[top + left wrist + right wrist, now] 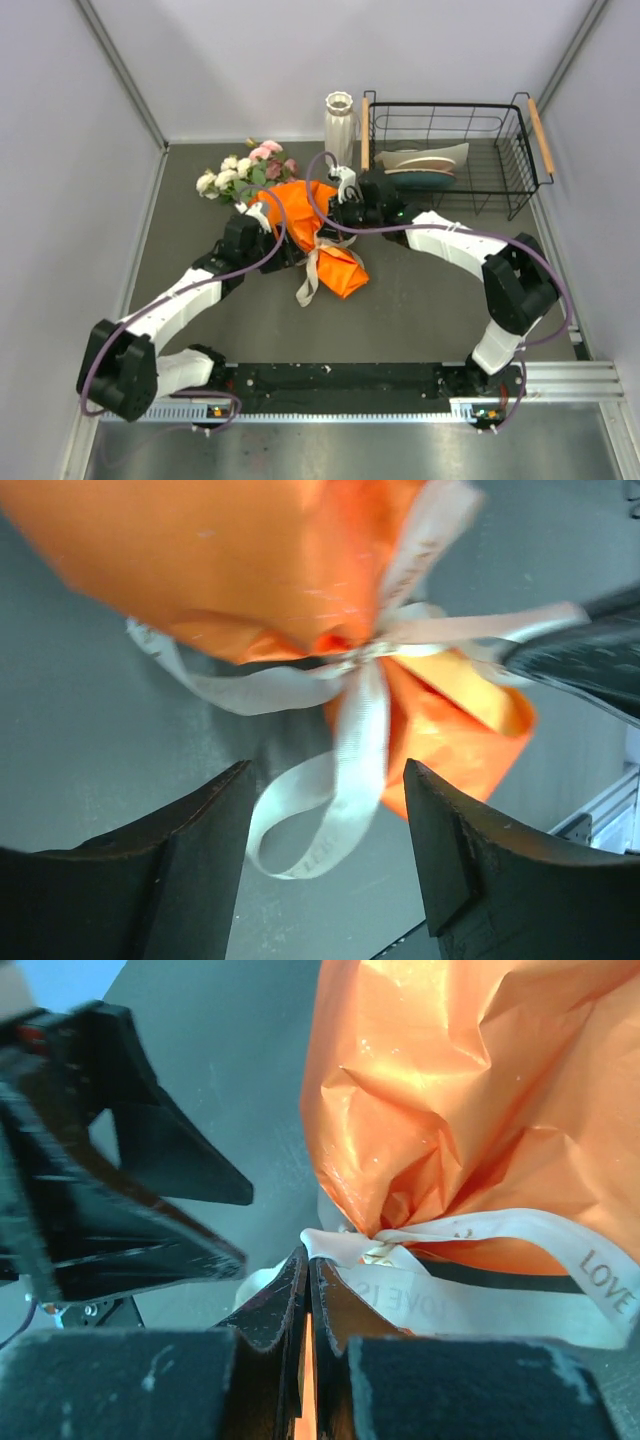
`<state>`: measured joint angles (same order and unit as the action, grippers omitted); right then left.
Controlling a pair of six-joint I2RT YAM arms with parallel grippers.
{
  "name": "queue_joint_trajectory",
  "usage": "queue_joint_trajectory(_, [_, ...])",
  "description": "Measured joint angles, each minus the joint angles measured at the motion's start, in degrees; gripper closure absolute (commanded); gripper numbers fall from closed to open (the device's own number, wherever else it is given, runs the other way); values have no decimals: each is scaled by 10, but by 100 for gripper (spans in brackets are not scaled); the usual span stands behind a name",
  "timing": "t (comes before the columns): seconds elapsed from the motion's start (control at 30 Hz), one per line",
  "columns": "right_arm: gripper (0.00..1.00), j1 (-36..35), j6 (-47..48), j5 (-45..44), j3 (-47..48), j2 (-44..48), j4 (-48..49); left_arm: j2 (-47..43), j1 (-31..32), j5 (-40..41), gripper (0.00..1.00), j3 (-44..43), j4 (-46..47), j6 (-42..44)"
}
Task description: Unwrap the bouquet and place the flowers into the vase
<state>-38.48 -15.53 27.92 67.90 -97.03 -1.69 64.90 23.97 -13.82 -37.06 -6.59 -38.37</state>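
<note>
The bouquet point(300, 215) lies on the grey table, its flowers point(240, 172) pointing to the far left and its orange paper point(470, 1100) tied with a cream ribbon point(340, 780). My right gripper point(308, 1257) is shut on a strand of that ribbon right at the knot point(375, 1250), and the strand runs taut to it. My left gripper point(325, 772) hangs open well above the table, a ribbon loop lying loose between its fingers point(200, 850) without touching them. The white ribbed vase point(340, 125) stands upright at the back, apart from both grippers.
A black wire basket point(520, 150) with wooden handles holds plates point(425, 165) at the back right, next to the vase. Grey walls close in the table on the left, right and far sides. Both arms meet over the bouquet's wrapped end.
</note>
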Motion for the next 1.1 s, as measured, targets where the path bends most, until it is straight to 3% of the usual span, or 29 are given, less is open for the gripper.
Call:
queue_joint_trajectory(0.07, [100,0,-1,3,9,-4,-8,31,-8,6,42,-2,-5,-14])
queue_joint_trajectory(0.13, [100,0,-2,5,12,-8,-11,47,-35,4,38,11,0,-40])
queue_joint_trajectory(0.3, [100,0,-2,6,12,-10,-17,13,-111,1,34,131,80,-145])
queue_joint_trajectory(0.57, [100,0,-7,7,12,-10,-17,120,-112,-39,43,131,154,-285])
queue_joint_trajectory(0.7, [100,0,-8,6,12,-10,-16,167,-99,-32,51,99,162,-340])
queue_joint_trajectory(0.93, [100,-1,-12,6,11,-10,-9,236,-64,-19,56,80,213,-466])
queue_joint_trajectory(1.0, [100,-3,-12,6,11,-10,-7,249,-61,-19,67,82,234,-496])
queue_joint_trajectory(1.07, [100,-5,-12,6,11,-10,-6,264,-59,-17,95,85,259,-521])
queue_joint_trajectory(1.1, [100,-6,-12,6,11,-10,-5,273,-57,-15,100,88,269,-530])
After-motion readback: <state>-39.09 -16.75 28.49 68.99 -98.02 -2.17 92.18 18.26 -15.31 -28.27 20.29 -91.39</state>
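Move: From the left gripper, the loose ribbon beside the knot lies about 4 cm ahead and some 10 cm below, neither left nor right. The knot is about 8 cm ahead, 6 cm right and 9 below; the wide orange wrap some 16 cm ahead and 8 below; the stem end about 13 cm right, level fore and aft, 10 below. The right gripper already pinches another ribbon part; the loose ribbon is roughly 9 cm to its left, level fore and aft, 11 below. Bring the open left gripper down about 10 cm to the loose ribbon, swinging some 6 cm out to the left first, then back right and about 4 cm forward. Roll it some 60 degrees counter-clockwise, seen from behind the hand, keeping the fingers' slant, and close the fingertips to pinch the ribbon beside the knot. Keep the right gripper still, holding its ribbon. ##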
